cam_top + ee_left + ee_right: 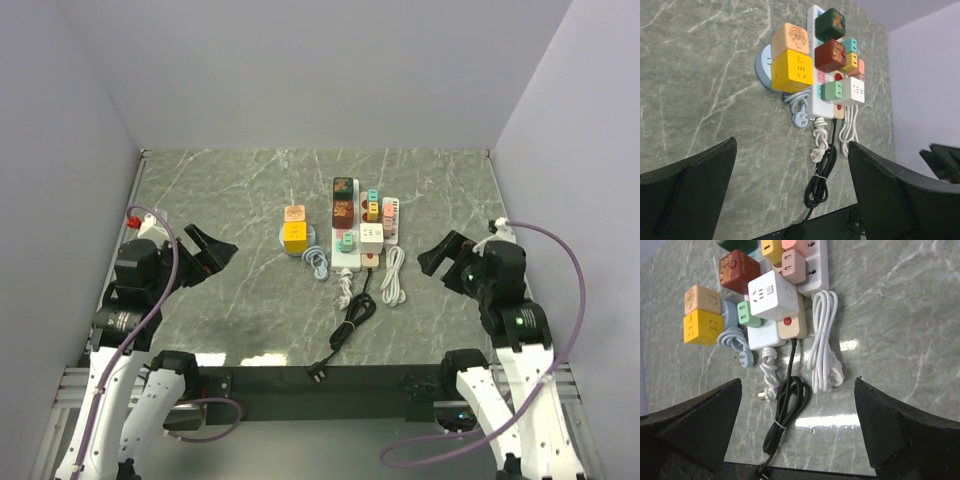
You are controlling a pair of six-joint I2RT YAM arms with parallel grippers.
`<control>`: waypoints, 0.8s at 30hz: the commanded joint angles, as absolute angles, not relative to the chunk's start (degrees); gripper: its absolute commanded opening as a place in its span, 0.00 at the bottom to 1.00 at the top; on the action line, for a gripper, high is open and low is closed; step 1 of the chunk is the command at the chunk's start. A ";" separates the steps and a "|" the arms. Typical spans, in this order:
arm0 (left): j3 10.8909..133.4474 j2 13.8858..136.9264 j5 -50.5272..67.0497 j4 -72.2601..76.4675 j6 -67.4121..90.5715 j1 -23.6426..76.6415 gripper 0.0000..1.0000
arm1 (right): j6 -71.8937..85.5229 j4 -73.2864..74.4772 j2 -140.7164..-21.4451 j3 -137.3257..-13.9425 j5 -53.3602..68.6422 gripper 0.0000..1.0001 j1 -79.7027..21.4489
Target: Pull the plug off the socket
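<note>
Several cube-shaped plugs sit in a cluster of socket strips mid-table: a white cube (371,236) (772,295), a small green one (345,241) (832,90), a brown one (830,55) and a dark green one (830,23) along the white strip (350,258). A yellow cube (296,236) (792,70) and a peach cube (790,39) sit on a round pale-blue socket (762,67). My left gripper (205,255) (791,150) hovers open at the left, well apart from them. At the right my right gripper (445,258) (797,385) is open too, holding nothing.
A bundled black cord (352,318) (785,410) runs from the strips over the table's near edge. A coiled white cord (394,278) (824,340), a knotted white cord (769,372) and a pale-blue cord (737,342) lie beside it. Grey walls enclose three sides.
</note>
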State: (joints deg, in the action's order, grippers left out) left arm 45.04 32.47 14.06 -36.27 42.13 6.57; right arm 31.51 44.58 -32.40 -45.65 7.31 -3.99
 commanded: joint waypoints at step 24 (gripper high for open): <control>45.62 43.94 16.35 -26.46 40.17 6.86 0.99 | 26.72 35.33 -92.28 -75.15 -6.77 0.96 -23.38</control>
State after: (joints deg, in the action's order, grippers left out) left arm 45.01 43.31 15.62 -29.52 41.25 6.63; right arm 27.57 35.42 -90.91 -72.71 -5.02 -22.44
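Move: The white cube plug lies about 18 cm ahead of the right hand, 12 cm to its left and some 16 cm below it. From the cube, the green plug sits about 5 cm left and level with it, the lower pink plug 4 cm right and 4 cm farther out, and the red-brown cube 6 cm left and 6 cm farther out. From the left hand, the white cube is roughly 17 cm ahead, 28 cm to the right and 19 cm below. Forward and leftward in one quick sweep, the right hand travels about 15 cm out and 10 cm across towards the white cube plug, sinking some 8 cm, with the last stretch mostly down. The fingers stay wide open while they tip some 20 degrees farther down, swing a little counter-clockwise and roll left side down, without closing on anything. The left hand, also open, eases a few centimetres forward and slightly down. ##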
